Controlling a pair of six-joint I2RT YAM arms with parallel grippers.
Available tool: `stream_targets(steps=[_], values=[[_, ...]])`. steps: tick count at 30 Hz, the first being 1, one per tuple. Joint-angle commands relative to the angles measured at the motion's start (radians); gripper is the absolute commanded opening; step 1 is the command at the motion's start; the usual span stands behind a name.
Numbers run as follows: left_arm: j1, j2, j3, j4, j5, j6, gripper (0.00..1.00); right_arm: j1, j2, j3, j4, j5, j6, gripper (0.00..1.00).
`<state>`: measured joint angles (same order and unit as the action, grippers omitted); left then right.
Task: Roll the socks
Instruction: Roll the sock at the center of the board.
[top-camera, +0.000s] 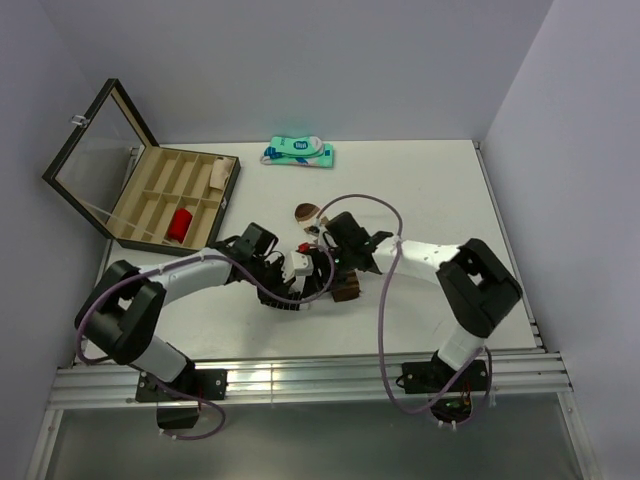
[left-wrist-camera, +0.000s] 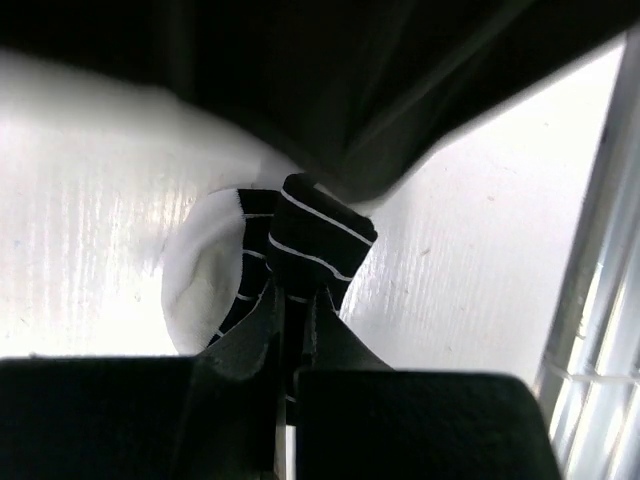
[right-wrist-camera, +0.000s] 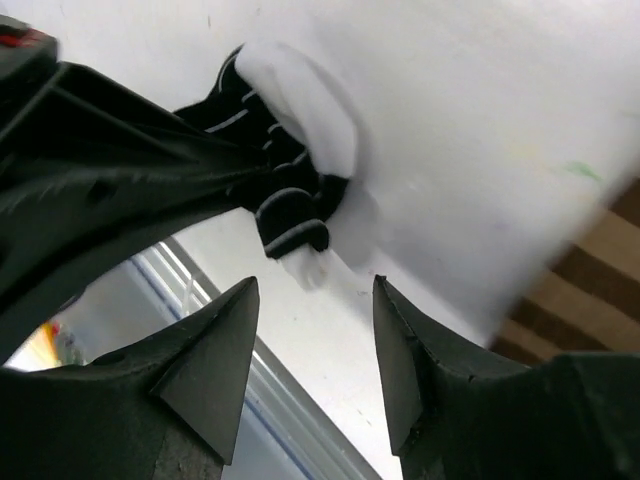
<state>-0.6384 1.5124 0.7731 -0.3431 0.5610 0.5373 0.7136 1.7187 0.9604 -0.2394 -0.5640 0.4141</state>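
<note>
The black sock (left-wrist-camera: 312, 238) with thin white stripes is bunched on the table, its white toe (left-wrist-camera: 200, 285) to the right. My left gripper (left-wrist-camera: 297, 303) is shut on its striped fabric. In the right wrist view the same black sock (right-wrist-camera: 285, 205) lies ahead of my right gripper (right-wrist-camera: 315, 288), whose fingers stand open and apart from it. The brown sock (right-wrist-camera: 590, 290) shows at that view's right edge. From above, both grippers meet at the table's middle, left gripper (top-camera: 308, 285) and right gripper (top-camera: 330, 262), with the brown sock (top-camera: 347, 290) beside them.
An open compartment case (top-camera: 205, 165) with a red roll (top-camera: 180, 225) in it stands at the back left. A flat teal-and-white package (top-camera: 300, 152) lies at the back centre. A metal rail (top-camera: 300, 378) runs along the near edge.
</note>
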Motion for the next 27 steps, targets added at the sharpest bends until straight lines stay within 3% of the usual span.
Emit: stream_targets(steps=[1, 8, 16, 21, 27], values=[[0.029, 0.055, 0.055, -0.163, 0.074, 0.055, 0.0, -0.019, -0.131, -0.063, 0.081, 0.11, 0.081, 0.57], [0.083, 0.163, 0.161, -0.309, 0.163, 0.124, 0.0, -0.032, -0.33, -0.19, 0.133, 0.281, 0.179, 0.6], [0.129, 0.348, 0.316, -0.511, 0.203, 0.191, 0.0, -0.006, -0.571, -0.327, 0.166, 0.504, 0.14, 0.59], [0.14, 0.437, 0.376, -0.588, 0.2, 0.21, 0.0, 0.154, -0.647, -0.37, 0.235, 0.617, 0.048, 0.6], [0.146, 0.541, 0.483, -0.687, 0.197, 0.228, 0.0, 0.415, -0.5, -0.31, 0.29, 0.783, -0.109, 0.6]])
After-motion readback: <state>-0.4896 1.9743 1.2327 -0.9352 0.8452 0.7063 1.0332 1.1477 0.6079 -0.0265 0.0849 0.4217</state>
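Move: The black striped sock is already pinched in the left fingers, its bunched part right at their pads. From the open right hand it lies about 4 cm to the left, 2 cm back and 3 cm lower. The brown striped sock's middle is roughly 9 cm ahead and 6 cm to the right of the right hand, some 4 cm lower; from the left hand it is about 9 cm ahead and 10 cm to the right. The black striped sock stays pinched in the shut left fingers, which barely travel but turn some 30 degrees, tips swinging back towards the base. The right hand, open and already clear, draws away up and rightwards about 7 cm with a little forward, then hooks back some 5 cm and left again above the board, its tips swinging forward about 35 degrees. ##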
